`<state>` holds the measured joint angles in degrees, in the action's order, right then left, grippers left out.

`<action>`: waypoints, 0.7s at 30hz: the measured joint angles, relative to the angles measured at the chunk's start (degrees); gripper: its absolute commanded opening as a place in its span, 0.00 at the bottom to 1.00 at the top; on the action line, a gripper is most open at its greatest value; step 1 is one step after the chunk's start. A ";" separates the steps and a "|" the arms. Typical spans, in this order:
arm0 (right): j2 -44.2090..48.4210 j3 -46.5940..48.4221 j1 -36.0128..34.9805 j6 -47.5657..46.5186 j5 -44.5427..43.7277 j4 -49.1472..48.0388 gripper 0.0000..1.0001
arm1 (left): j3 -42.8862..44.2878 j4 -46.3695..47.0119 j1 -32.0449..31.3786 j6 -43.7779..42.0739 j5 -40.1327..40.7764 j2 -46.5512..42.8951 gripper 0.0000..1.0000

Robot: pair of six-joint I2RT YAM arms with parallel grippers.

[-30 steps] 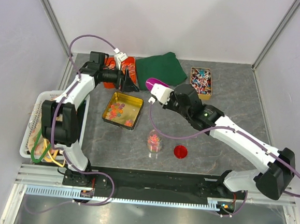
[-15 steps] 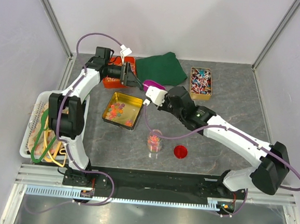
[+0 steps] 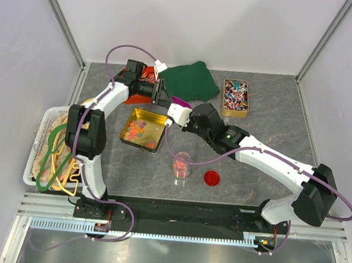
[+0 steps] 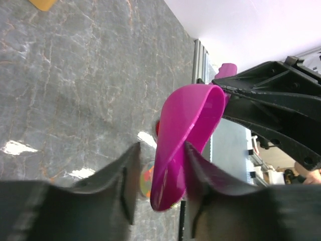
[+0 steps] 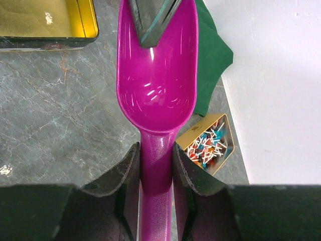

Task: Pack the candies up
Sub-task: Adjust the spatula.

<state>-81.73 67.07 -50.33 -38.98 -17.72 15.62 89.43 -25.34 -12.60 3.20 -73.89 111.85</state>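
The candies [image 3: 141,127], small orange, pink and yellow pieces, lie in a gold tin [image 3: 157,119]; more fill a small clear cup [image 3: 181,166]. My right gripper [image 5: 156,165] is shut on the handle of an empty magenta scoop [image 5: 156,75], held above the table behind the tin [image 3: 179,100]. My left gripper [image 4: 155,186] reaches the scoop's bowl from the left [image 3: 166,97]. Its jaws stand half closed around the bowl's front rim. One finger [image 4: 200,175] touches the scoop [image 4: 188,120]. The other finger [image 4: 125,175] stands a little apart, with the cup [image 4: 146,178] showing through the gap.
A red lid [image 3: 212,178] lies right of the cup. A tin of small lollipops [image 3: 235,96] and a green cloth [image 3: 192,79] sit at the back. An orange tray [image 3: 145,74] lies back left, under the left arm. A white basket of hangers [image 3: 47,152] stands on the table's left edge.
My left arm has swung right from the orange tray to the scoop, and its jaws have narrowed around the bowl. My right arm has carried the scoop slightly left.
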 measured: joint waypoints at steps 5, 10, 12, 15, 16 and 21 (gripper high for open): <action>0.02 -0.11 -0.22 0.02 -0.61 0.00 0.00 | 0.15 0.13 -0.72 1.09 -0.37 0.76 0.06; 0.09 -0.37 -0.20 0.07 -0.63 0.22 0.29 | 0.46 0.15 -0.76 1.79 -1.51 1.29 0.02; 0.26 -0.66 -0.20 0.11 -0.52 0.02 0.36 | 0.52 0.17 -0.79 1.79 -1.70 1.49 0.02; 0.98 -1.40 0.11 0.59 0.85 -0.15 0.43 | 0.52 0.17 -1.01 1.79 -2.51 2.03 0.02; 1.33 -1.62 0.42 0.85 1.99 -0.17 0.53 | 0.52 0.15 -1.05 1.77 -2.86 2.16 0.02; 3.58 -1.84 3.45 2.47 8.52 -0.17 0.54 | 0.52 0.20 -1.62 1.73 -5.62 2.54 0.02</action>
<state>-78.15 65.23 -46.87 -36.51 -9.19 15.44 89.95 -25.15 -14.22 4.93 -79.50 114.39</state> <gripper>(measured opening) 0.540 0.179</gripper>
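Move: The spatula's bowl, handle still held by the right fingers, has its middle about 4 cm right of the left hand and 2 cm back, roughly at its height; from the right hand it is some 5 cm left and 2 cm ahead. Counted from the left hand and about 17 cm below it, the gold tin sits 10 cm back and 9 cm left, the red tray 8 cm ahead and 11 cm left, the green cloth 9 cm ahead and 6 cm right. The spatula's bowl is pinched at its tip by the half-open left fingers, one inside the bowl and one behind, as that hand eases about 1 cm right and then draws back about as far. The right hand stays on the handle at first, then spreads its fingers and loosens its grip, its left side rising about 5 degrees. ##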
